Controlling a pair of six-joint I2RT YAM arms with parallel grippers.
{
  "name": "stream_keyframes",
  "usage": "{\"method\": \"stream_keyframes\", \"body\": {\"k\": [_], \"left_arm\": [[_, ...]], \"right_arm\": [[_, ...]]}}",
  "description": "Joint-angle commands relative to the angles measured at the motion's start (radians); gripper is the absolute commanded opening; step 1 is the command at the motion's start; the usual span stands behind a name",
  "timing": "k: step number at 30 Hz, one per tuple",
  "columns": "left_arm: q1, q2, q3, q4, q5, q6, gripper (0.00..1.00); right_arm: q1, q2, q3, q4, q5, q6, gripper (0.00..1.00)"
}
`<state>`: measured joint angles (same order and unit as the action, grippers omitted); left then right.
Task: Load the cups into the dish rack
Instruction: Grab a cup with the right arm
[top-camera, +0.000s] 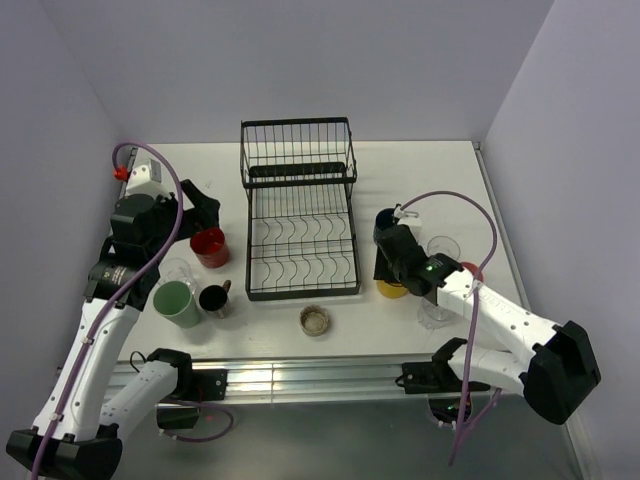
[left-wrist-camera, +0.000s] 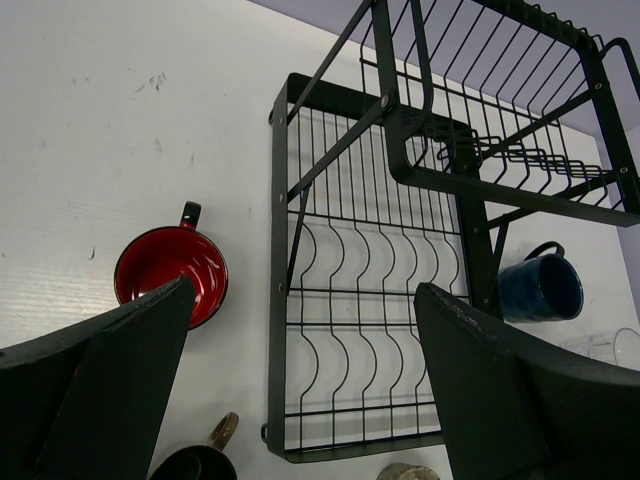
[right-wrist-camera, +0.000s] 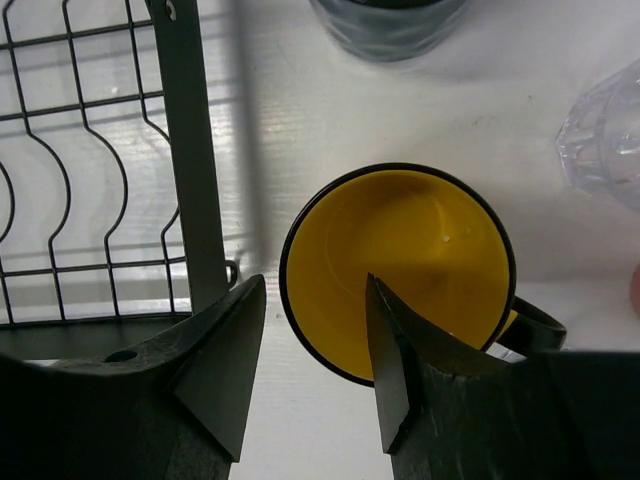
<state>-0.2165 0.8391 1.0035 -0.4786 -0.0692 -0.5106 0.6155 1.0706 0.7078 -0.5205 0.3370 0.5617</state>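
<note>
The black wire dish rack (top-camera: 300, 183) stands mid-table with nothing in it. My right gripper (right-wrist-camera: 312, 300) hangs over the yellow mug (right-wrist-camera: 420, 240), just right of the rack's near corner (right-wrist-camera: 185, 150). It is open, one finger inside the mug and the other outside its left rim, not touching it. In the top view the right gripper (top-camera: 388, 270) hides most of the yellow mug (top-camera: 392, 289). My left gripper (left-wrist-camera: 305, 300) is wide open and empty, held above the table near the red mug (left-wrist-camera: 165, 265).
A navy mug (top-camera: 385, 222) and two clear glasses (top-camera: 441, 248) stand by the right arm. A green tumbler (top-camera: 175, 303), a black mug (top-camera: 213, 298) and a clear glass (top-camera: 178, 270) sit left of the rack. A low brownish glass (top-camera: 315, 320) is near the front edge.
</note>
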Motion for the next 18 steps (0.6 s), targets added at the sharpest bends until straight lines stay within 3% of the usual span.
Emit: {"method": "stream_keyframes", "body": {"k": [1, 6, 14, 17, 18], "left_arm": [[0.002, -0.012, -0.003, 0.037, 0.008, -0.002, 0.99], [0.002, -0.006, -0.006, 0.035, 0.009, -0.002, 0.99], [0.002, -0.003, -0.009, 0.028, 0.006, 0.0, 0.99], [0.002, -0.002, -0.009, 0.025, 0.008, 0.0, 0.99], [0.002, -0.002, -0.009, 0.023, 0.008, 0.0, 0.99]], "right_arm": [[0.024, 0.023, -0.008, 0.043, 0.039, 0.033, 0.52], [0.035, 0.084, -0.014, 0.054, 0.057, 0.052, 0.5], [0.036, 0.176, -0.022, 0.086, 0.065, 0.075, 0.38], [0.038, 0.193, -0.011, 0.082, 0.08, 0.076, 0.21], [0.038, 0.195, -0.008, 0.071, 0.086, 0.079, 0.1]]}}
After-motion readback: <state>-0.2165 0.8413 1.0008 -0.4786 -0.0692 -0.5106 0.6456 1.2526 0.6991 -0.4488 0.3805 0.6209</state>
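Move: The yellow mug's middle lies some 3 cm to the right hand's right, about level ahead and 6 cm below, so its left rim is almost under the half-open fingers. The blue mug stands about 11 cm ahead and 2 cm right, the dish rack's near right corner 5 cm left and 3 cm back, a clear glass roughly 13 cm right and 5 cm ahead. From the left hand the yellow mug is about 44 cm right, 4 cm back and 26 cm lower. Down about 4 cm, easing just under 1 cm left, the right hand sinks onto the yellow mug's left wall, one finger going inside the mug and the other outside, between mug and rack. The fingers, half open at first, draw nearly shut around the rim, mostly as the descent runs out; the wrist tips down only some 5 degrees. ##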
